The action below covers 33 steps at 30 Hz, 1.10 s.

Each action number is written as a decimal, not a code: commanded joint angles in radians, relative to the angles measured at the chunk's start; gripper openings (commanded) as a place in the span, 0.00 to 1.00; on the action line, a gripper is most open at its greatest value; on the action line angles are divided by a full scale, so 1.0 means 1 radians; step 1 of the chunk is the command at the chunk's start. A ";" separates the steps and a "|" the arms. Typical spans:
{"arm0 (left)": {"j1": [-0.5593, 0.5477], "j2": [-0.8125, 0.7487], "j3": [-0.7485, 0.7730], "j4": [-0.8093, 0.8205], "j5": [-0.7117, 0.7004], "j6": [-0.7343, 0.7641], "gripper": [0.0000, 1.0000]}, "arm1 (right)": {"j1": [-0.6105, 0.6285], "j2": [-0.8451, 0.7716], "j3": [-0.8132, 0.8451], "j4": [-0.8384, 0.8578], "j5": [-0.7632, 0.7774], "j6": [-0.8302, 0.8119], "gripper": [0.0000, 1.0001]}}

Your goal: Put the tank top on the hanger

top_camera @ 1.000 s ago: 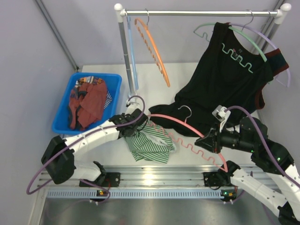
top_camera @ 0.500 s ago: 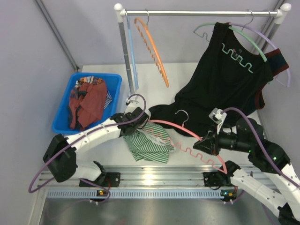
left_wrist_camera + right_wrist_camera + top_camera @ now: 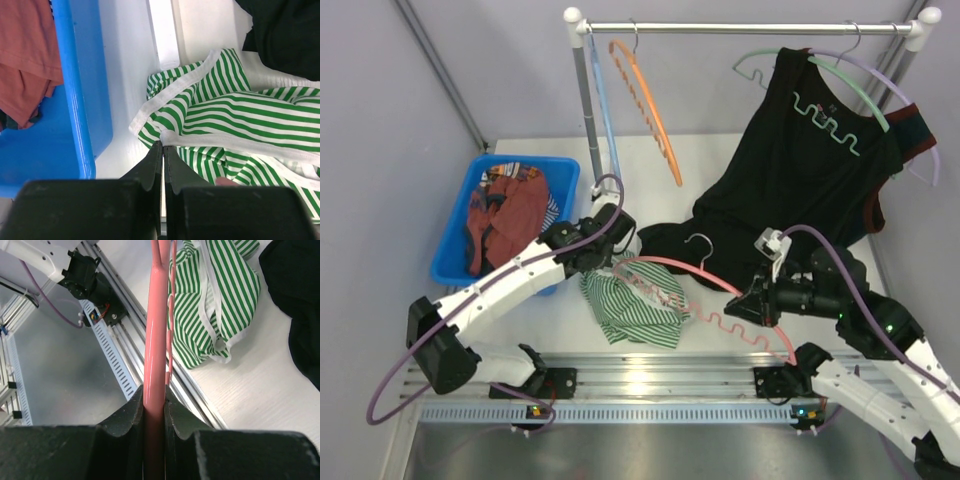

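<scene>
The green-and-white striped tank top (image 3: 638,308) lies bunched on the table in front of the arms. My left gripper (image 3: 609,262) is shut on its white trim at the upper left edge; in the left wrist view the gripper (image 3: 163,146) pinches the trim of the tank top (image 3: 235,115). My right gripper (image 3: 747,305) is shut on the right arm of the pink hanger (image 3: 670,264). The hanger's left arm reaches over the tank top and its metal hook (image 3: 700,243) points back. The right wrist view shows the gripper (image 3: 154,392) clamping the hanger (image 3: 155,315), with the tank top (image 3: 220,285) beyond.
A blue bin (image 3: 525,160) with red patterned cloth (image 3: 505,220) stands at the left, close to my left arm. A large black garment (image 3: 800,170) hangs from the rack rail (image 3: 750,28) and drapes onto the table. An orange hanger (image 3: 650,110) and a light blue hanger (image 3: 603,120) hang there too.
My right gripper has barely moved, the pink hanger's left arm still over the tank top. My left gripper has risen and is now shut on the trim.
</scene>
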 commanded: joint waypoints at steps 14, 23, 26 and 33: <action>0.005 -0.053 0.136 -0.122 0.107 0.051 0.00 | 0.026 0.050 -0.057 0.279 0.016 0.043 0.00; 0.004 -0.052 0.185 -0.142 0.193 0.086 0.00 | 0.046 0.040 -0.107 0.364 0.086 0.080 0.00; 0.004 -0.058 0.199 -0.147 0.236 0.097 0.00 | 0.046 0.035 -0.127 0.398 0.151 0.092 0.00; 0.004 -0.076 0.268 -0.184 0.280 0.118 0.00 | 0.046 0.004 -0.165 0.459 0.265 0.092 0.00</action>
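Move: The tank top, its white-trimmed edge already pinched by the left hand, has its middle about 24 cm left of the right hand, 2 cm nearer and 17 cm below. The black garment's lower part is 14 cm ahead of the right hand, level sideways and as low. The tip of the hanger held by the right hand is 4 cm right and 2 cm back of the left hand, level in height; the blue bin is 27 cm left and 10 cm ahead of it, 8 cm lower. Left hand lifts the pinched edge about 5 cm, also rightward; right hand brings the hanger 5 cm forward beneath. ##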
